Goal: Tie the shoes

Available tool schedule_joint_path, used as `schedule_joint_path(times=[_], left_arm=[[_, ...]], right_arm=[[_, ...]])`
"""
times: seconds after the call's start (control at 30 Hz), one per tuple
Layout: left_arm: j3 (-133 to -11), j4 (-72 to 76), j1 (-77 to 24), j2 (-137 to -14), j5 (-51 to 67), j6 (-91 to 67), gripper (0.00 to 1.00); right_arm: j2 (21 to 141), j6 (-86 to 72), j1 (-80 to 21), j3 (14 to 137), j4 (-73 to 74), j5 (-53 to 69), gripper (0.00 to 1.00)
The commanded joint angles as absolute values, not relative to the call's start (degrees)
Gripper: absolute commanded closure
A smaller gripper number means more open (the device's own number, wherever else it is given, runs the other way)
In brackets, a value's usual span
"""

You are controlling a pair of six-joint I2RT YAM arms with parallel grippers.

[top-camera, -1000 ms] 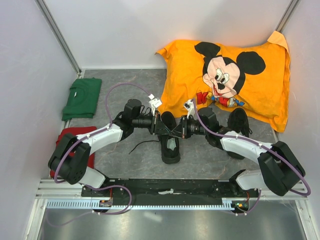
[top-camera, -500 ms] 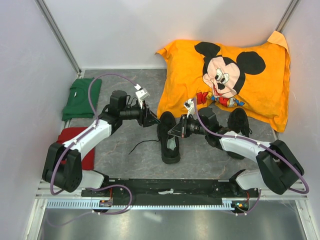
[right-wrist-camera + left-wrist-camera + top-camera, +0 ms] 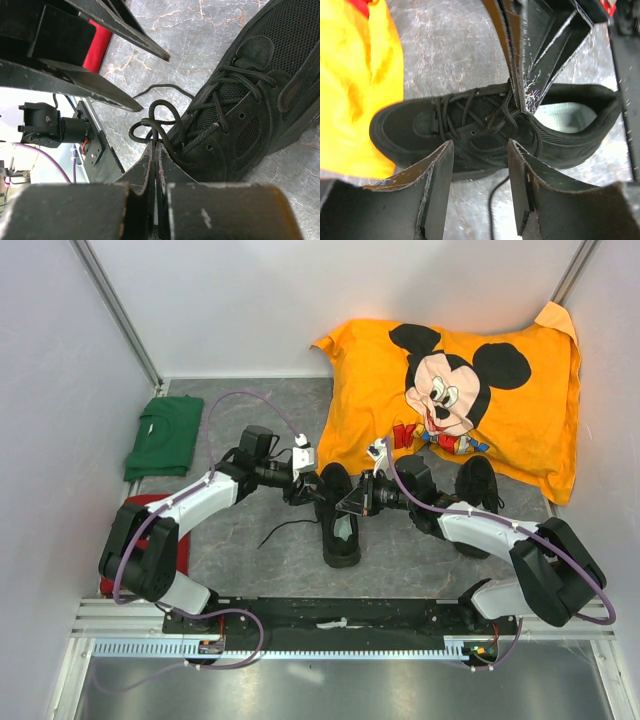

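One black shoe (image 3: 339,525) lies mid-table with its toe away from me; it also fills the left wrist view (image 3: 420,127) and shows in the right wrist view (image 3: 250,100). The other shoe (image 3: 478,483) sits to the right, partly behind the right arm. My right gripper (image 3: 352,502) (image 3: 156,146) is shut, pinching the looped laces (image 3: 152,127) at the shoe's tongue. At the shoe's left side my left gripper (image 3: 310,484) (image 3: 480,150) stands open with nothing between its fingers. A loose lace end (image 3: 283,531) (image 3: 491,200) trails on the table below it.
An orange Mickey Mouse pillow (image 3: 450,380) lies behind the shoes, touching their toes. A folded green shirt (image 3: 165,435) sits at the back left. A red cloth (image 3: 150,505) lies under the left arm. White walls close in both sides.
The left gripper opened, let go at the laces, swung away to the back left, then came back beside the shoe. The right gripper stayed shut on the laces.
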State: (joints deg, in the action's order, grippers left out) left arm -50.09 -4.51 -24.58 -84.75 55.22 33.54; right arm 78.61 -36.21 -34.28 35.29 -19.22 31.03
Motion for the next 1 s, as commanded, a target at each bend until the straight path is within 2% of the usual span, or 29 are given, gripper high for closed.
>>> schedule_joint_path(times=[0.0, 0.27, 0.37, 0.47, 0.5, 0.57, 0.67, 0.7, 0.77, 0.8, 0.9, 0.97], left_arm=[[-54.0, -6.1, -25.7, -87.4, 58.2, 45.2, 0.46], [-56.7, -10.3, -27.3, -90.5, 62.0, 49.4, 0.52], [-57.4, -13.7, -28.2, -90.9, 63.8, 54.0, 0.60], [-58.7, -17.3, -28.3, -91.8, 64.7, 55.9, 0.72], [-60.2, -20.0, -28.3, -92.1, 64.6, 56.1, 0.86], [-61.7, -22.3, -28.1, -92.6, 63.3, 55.5, 0.93], [-61.6, -20.9, -25.2, -91.2, 61.8, 46.9, 0.97], [-60.7, -19.2, -23.2, -90.6, 61.1, 43.7, 0.98], [-60.3, -14.6, -21.1, -89.9, 60.2, 33.9, 0.98], [-60.8, -14.0, -19.4, -90.0, 60.3, 31.1, 0.98], [-62.3, -13.5, -18.3, -90.6, 59.4, 21.2, 0.98], [-62.8, -15.0, -18.1, -91.1, 57.4, 16.5, 0.98]], right_arm=[[78.8, -35.2, -34.3, 37.4, -20.0, 31.2, 1.00], [79.4, -34.5, -34.4, 38.1, -19.4, 31.4, 1.00], [79.5, -34.0, -34.3, 38.4, -19.4, 31.6, 1.00], [79.5, -32.6, -34.4, 39.3, -18.6, 31.9, 1.00], [79.5, -32.1, -34.4, 39.5, -17.9, 32.2, 1.00], [78.7, -29.5, -34.3, 41.3, -15.7, 33.0, 1.00], [76.5, -20.2, -34.3, 45.5, -7.2, 34.6, 0.84], [75.8, -14.3, -34.4, 46.5, -2.5, 34.8, 0.69], [73.8, -8.7, -34.3, 49.3, 2.3, 35.3, 0.57], [73.4, -3.7, -34.4, 50.0, 6.0, 36.1, 0.46], [72.7, 3.6, -34.8, 53.6, 12.2, 36.6, 0.31], [73.6, 10.9, -37.2, 56.4, 14.2, 35.7, 0.26]])
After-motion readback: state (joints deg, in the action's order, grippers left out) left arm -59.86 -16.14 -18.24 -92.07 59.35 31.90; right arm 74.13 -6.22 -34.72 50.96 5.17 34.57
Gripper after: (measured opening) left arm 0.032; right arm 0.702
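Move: The raised lace loop, pinched in the right fingertips over the shoe's tongue, stands about 4 cm to the left hand's right and 2 cm back, roughly 1 cm lower. The shoe's middle is some 4 cm back, 6 cm right and 6 cm below; the loose lace end lies about 9 cm back, 6 cm left and 10 cm down. From the right hand, the loop is 1 cm ahead, 2 cm left, level; the shoe's middle 2 cm back, 1 cm left, 6 cm below. The lace loop, still pinched by the waiting right hand, is taken over by the left, which eases some 2.5 cm right, then back, sinks slightly and shuts its fingers on it. Right opens wide and rises nearly 6 cm, twisting away, while left draws the loop about 5 cm each forward and leftward, swinging counter-clockwise. ##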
